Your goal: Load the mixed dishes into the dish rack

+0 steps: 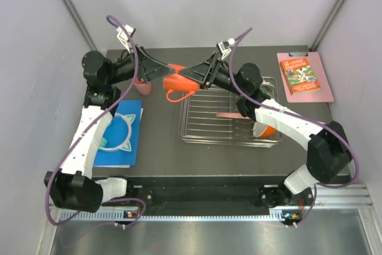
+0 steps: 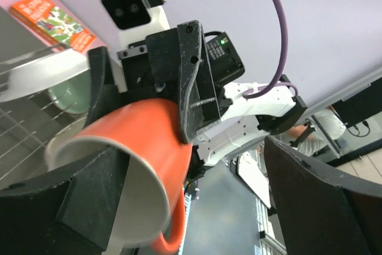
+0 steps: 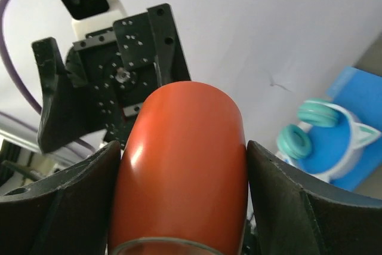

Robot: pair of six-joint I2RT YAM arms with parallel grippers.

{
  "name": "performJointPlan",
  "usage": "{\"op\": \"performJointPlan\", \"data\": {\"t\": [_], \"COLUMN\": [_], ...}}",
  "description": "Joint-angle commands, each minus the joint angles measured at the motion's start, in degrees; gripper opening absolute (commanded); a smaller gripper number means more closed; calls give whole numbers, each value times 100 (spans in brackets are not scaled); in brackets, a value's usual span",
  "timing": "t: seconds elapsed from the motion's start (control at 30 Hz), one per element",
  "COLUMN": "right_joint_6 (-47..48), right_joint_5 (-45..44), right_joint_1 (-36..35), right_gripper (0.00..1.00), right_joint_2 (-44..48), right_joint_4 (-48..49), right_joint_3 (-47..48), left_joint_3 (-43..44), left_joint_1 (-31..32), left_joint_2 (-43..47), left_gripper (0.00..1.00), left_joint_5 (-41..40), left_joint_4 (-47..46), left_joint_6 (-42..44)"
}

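Observation:
The orange cup (image 1: 179,82) hangs in the air above the back left corner of the dish rack (image 1: 230,141), between both grippers. My right gripper (image 1: 196,76) is shut on it: in the right wrist view its two pads press the cup's (image 3: 182,159) opposite sides. My left gripper (image 1: 160,71) stands open, one finger at the cup's (image 2: 137,141) rim and the other far off to the side. A pink cup (image 1: 143,86) stands on the table under the left arm. A pink plate (image 1: 230,114) and an orange bowl (image 1: 264,129) lie in the rack.
Teal cat-ear headphones (image 1: 119,132) lie on a blue book (image 1: 134,117) at the left. A pink clipboard with a colourful book (image 1: 304,76) lies at the back right. The right arm spans the rack's right side. A pale plate (image 2: 42,73) and a green bowl (image 2: 65,97) show in the left wrist view.

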State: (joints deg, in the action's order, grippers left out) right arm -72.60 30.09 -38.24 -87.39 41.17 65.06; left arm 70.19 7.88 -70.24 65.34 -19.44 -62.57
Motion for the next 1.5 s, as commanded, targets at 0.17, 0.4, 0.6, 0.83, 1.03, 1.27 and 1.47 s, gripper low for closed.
{"op": "performJointPlan", "data": {"t": [0.17, 0.4, 0.6, 0.83, 1.03, 1.27, 1.47], "right_joint_6": [3265, 5615, 6020, 6161, 6214, 6161, 6152], "right_joint_5": [-931, -4024, -4809, -4942, -4925, -4512, -4380], "right_joint_1": [581, -16, -298, -439, -448, -448, -439], "right_gripper": [0, 0, 0, 0, 0, 0, 0], "right_joint_2": [260, -1673, -2395, -2835, -3283, -3731, -4030], "right_joint_4": [-4926, -8941, -9249, -9092, -8925, -8679, -8564], "right_joint_3": [2253, 5585, 5826, 5694, 5702, 5746, 5834], "left_joint_3": [662, 442, 723, 698, 531, 249, 205], "left_joint_1": [-1813, -2554, -2607, -2598, -2607, -2607, -2599], "left_joint_2": [-51, -394, -578, -597, -395, -254, -201], "left_gripper": [99, 99, 99, 99, 99, 99, 99], "left_joint_5": [787, 1148, 595, 190, -39, -276, -285], "left_joint_4": [177, 2814, 5850, 6619, 6760, 6989, 7059], "left_joint_6": [376, 2772, 5727, 6730, 7283, 7777, 7961]}}
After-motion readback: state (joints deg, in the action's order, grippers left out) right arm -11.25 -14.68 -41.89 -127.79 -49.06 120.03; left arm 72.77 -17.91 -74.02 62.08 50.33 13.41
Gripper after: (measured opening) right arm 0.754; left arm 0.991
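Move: The orange mug is already in the right hand. The open left part of the rack, where the mug goes, lies about 14 cm ahead, 5 cm right and some 33 cm below; the pink plate in the rack is roughly 7 cm ahead, 16 right, 30 below. From the empty left hand the pink cup stands about 24 cm ahead, 14 left, 39 down, the headphones some 10 ahead, 26 left. Keeping its grip on the orange mug's base end, the right hand swings forward about 14 cm and then sinks some 27 cm over the rack's left part, rolling roughly 90 degrees until its fingers and the mug's mouth point down. The left hand, already open, backs off leftward about 15 cm, then drops some 17 cm, tipping its fingers down. ##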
